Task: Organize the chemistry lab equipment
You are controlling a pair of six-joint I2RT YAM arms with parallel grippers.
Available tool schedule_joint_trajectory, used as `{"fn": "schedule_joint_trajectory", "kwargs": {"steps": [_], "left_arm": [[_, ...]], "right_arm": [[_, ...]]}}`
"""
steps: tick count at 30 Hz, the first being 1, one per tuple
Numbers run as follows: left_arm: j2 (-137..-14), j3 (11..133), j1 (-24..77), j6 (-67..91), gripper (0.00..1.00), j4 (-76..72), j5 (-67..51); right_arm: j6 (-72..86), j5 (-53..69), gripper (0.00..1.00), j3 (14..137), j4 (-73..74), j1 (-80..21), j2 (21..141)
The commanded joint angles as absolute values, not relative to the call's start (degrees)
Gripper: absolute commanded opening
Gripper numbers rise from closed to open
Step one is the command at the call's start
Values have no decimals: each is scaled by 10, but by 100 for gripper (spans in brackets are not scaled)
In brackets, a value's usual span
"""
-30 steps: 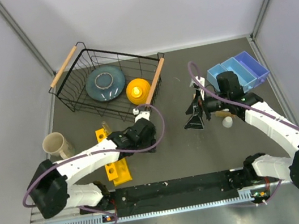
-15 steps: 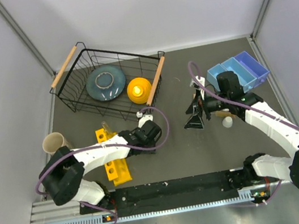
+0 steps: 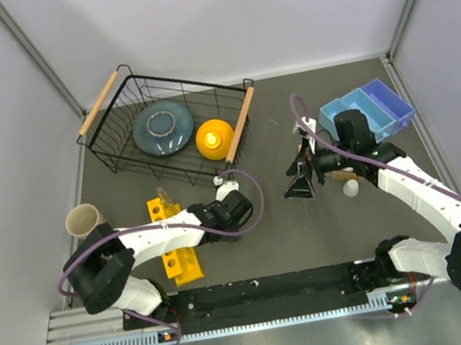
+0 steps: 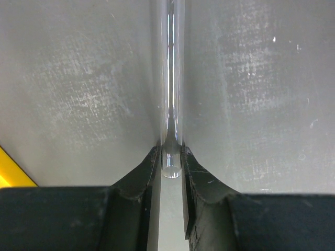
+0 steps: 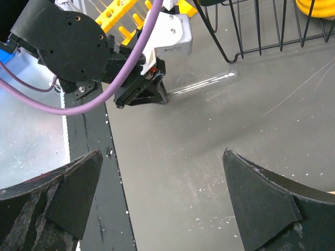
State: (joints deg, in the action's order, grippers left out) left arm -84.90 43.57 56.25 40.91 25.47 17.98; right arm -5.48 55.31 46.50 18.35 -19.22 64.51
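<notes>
A slim clear glass tube (image 4: 171, 78) lies on the grey table, running straight away from my left gripper (image 4: 170, 152). The jaws are closed on its near end. In the right wrist view the same tube (image 5: 204, 82) stretches from the left gripper (image 5: 157, 98) toward the basket's foot. In the top view the left gripper (image 3: 235, 211) is just below the basket. My right gripper (image 3: 303, 180) is wide open and empty, and in its wrist view (image 5: 162, 152) it hangs over bare table. A tiny white round piece (image 3: 351, 189) lies by the right arm. A brownish item (image 3: 342, 175) lies partly under the right arm.
A black wire basket (image 3: 241, 126) at the back left holds a blue-grey plate (image 3: 162, 128) and a yellow dome (image 3: 213, 138). A yellow rack (image 3: 180, 256) and a beige cup (image 3: 84, 220) stand at the left. A blue compartment tray (image 3: 368, 110) sits at the back right.
My left gripper has moved down toward the table while its elbow swung in. The right arm has not moved.
</notes>
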Motion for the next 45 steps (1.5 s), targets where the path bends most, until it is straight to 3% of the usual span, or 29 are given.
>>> {"fn": "schedule_joint_trajectory", "kwargs": {"steps": [1,12,17,23,35,37,41,45], "left_arm": [[-810,428,580,407,11,258,174],[-637,385,604,406,9,166,83],[-585,392,604,419,9,138,66],[-573,419,604,445,9,82,59],[-595,423,604,510,9,-24,69],[-598,421,605,515,9,-33,69],[-603,422,605,525,9,-39,75],[-601,418,606,529,9,-40,85]], "right_arm": [[-55,562,99,461,156,-186,631],[-19,595,99,444,126,-185,628],[90,623,98,417,27,-186,636],[221,635,97,388,-98,-200,657],[393,585,92,376,-214,-234,705],[409,581,88,375,-227,-243,714],[431,576,63,376,-243,-258,729],[446,577,47,381,-253,-271,738]]}}
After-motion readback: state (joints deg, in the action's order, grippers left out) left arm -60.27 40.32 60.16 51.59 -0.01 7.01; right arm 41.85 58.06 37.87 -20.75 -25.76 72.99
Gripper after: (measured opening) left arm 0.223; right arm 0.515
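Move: The left fingers already pinch the near end of the test tube lying on the table; the open right fingers, where it is taken, are about 18 cm to the right, 5 cm ahead and 17 cm up. The yellow rack stands some 14 cm to the left hand's left, level with it, the basket's near corner about 9 cm ahead. From the right hand, the tube lies 17 cm left, 1 cm ahead and 17 cm below, the wooden stick 7 cm ahead and 2 cm right on the table. Keeping its pinch on the tube's near end, the left hand lifts it off the table, up nearly 19 cm and 10 cm to the right, rolling about 50 degrees so its fingers swing round towards the right hand. The right hand then comes left towards the tube, rolls, and half closes its wide-open fingers around the tube; contact can't be made out. ##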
